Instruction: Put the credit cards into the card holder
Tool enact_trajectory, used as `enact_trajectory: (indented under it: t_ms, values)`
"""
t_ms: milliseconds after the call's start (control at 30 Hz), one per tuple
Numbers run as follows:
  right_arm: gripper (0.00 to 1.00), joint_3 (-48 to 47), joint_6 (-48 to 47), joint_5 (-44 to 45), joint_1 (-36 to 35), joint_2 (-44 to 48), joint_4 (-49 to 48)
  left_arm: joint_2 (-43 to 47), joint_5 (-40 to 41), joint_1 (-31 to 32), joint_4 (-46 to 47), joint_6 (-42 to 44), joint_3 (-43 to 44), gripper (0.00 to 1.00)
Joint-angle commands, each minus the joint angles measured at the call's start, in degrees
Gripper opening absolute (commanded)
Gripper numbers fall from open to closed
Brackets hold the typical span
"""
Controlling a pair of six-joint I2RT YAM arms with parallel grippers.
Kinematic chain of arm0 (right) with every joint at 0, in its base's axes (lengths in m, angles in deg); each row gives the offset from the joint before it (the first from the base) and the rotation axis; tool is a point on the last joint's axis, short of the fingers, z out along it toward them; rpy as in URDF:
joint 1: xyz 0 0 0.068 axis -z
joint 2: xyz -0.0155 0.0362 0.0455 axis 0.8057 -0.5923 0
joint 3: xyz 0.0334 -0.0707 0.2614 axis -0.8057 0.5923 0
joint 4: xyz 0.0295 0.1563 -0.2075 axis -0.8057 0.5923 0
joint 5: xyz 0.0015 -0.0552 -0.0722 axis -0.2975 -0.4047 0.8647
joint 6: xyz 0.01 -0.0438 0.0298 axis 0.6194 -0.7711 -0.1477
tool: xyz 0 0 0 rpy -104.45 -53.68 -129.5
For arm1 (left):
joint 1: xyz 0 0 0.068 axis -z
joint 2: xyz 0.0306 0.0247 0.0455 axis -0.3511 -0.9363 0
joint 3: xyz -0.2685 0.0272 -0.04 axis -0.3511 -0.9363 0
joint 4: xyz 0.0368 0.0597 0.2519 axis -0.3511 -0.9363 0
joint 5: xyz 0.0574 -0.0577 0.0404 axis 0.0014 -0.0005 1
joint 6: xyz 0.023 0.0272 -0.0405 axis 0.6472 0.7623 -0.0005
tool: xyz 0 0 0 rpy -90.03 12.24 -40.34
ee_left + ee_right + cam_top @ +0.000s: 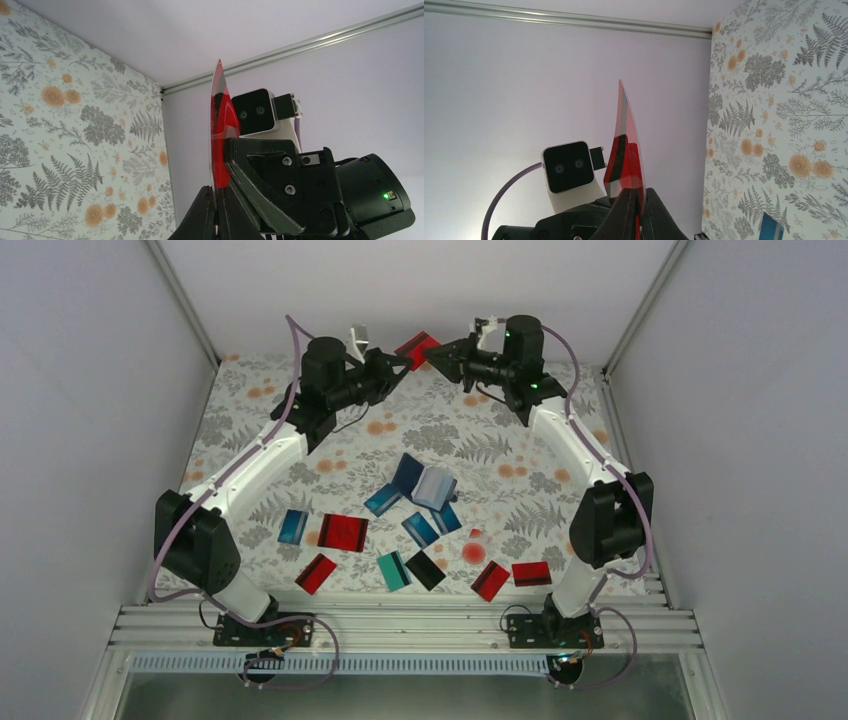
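Note:
One red credit card [417, 348] with a dark stripe is held in the air over the table's far edge, between both arms. My left gripper [399, 359] is shut on its left end and my right gripper [437, 353] is shut on its right end. In the left wrist view the card [220, 125] stands edge-on out of the shut left gripper [218, 202]. The right wrist view shows it [626, 150] slightly bowed in the shut right gripper [640, 200]. The navy card holder [427, 484] lies open mid-table. Several other cards lie around it, such as a red one [342, 533], a teal one [394, 570] and a black one [425, 569].
A small clear piece with a red dot [473, 551] lies right of the black card. White walls enclose the flower-patterned table [250, 420] on three sides. A metal rail [400, 625] runs along the near edge by the arm bases.

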Motion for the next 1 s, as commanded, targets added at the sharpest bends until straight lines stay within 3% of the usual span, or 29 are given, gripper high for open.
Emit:
enact_trajectory:
  t_ms: [0,133,267,467,567,667,767,967]
  values:
    - [0.04,-1.27,1.42,-1.56,0.0,-0.84,-3.99,-0.78,-3.29,0.4,0.6,0.48,1.87,0.02]
    - [0.04,-0.4,3.94,-2.56,0.03,-1.04,-6.19,-1.23,-4.12,0.4,-0.2,0.82,2.56,0.03]
    - [0.04,0.9,4.42,-3.9,0.02,-0.94,-9.66,-0.86,-4.01,0.4,-1.5,2.13,2.65,0.11]
    - [0.04,1.36,3.48,-5.34,0.36,-0.72,-12.06,0.83,-2.81,0.4,-3.02,4.32,2.07,0.31]
    - [0.04,1.32,2.39,-6.98,0.82,-0.9,-12.24,2.37,-0.8,0.27,-7.1,7.33,2.38,0.46]
    - [0.04,1.6,-2.78,-9.45,2.02,-0.83,-10.61,5.06,1.0,-0.76,-11.93,13.59,2.51,0.58]
    - [0.04,1.42,-9.72,-12.68,3.4,-0.95,-5.92,6.75,-0.77,-3.23,-16.49,22.04,3.2,0.62]
    - [0.04,2.22,-25.81,-21.55,4.23,-2.22,3.35,6.36,-16.8,-11.89,-21.31,35.77,3.07,0.63]
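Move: The red card is stretched between both closed grippers, its middle about 3 cm right and 2 cm ahead of the left hand, and 3 cm left and 1 cm ahead of the right. The card holder lies open on the table some 8 cm back from the right hand and 35 cm below, hardly to either side. At table height too, one blue card is about 14 cm back and 10 cm left of that hand, another 17 cm back and 6 cm right. The red card passes to the right gripper, which keeps its pinch while the left fingers open wide, let go and draw off about 5 cm to the left, rolling and tipping up some 20 degrees. The right hand first lifts the card about 2 cm, then sinks nearly back while easing slightly back and right, its wrist swinging counter-clockwise and tipping. ##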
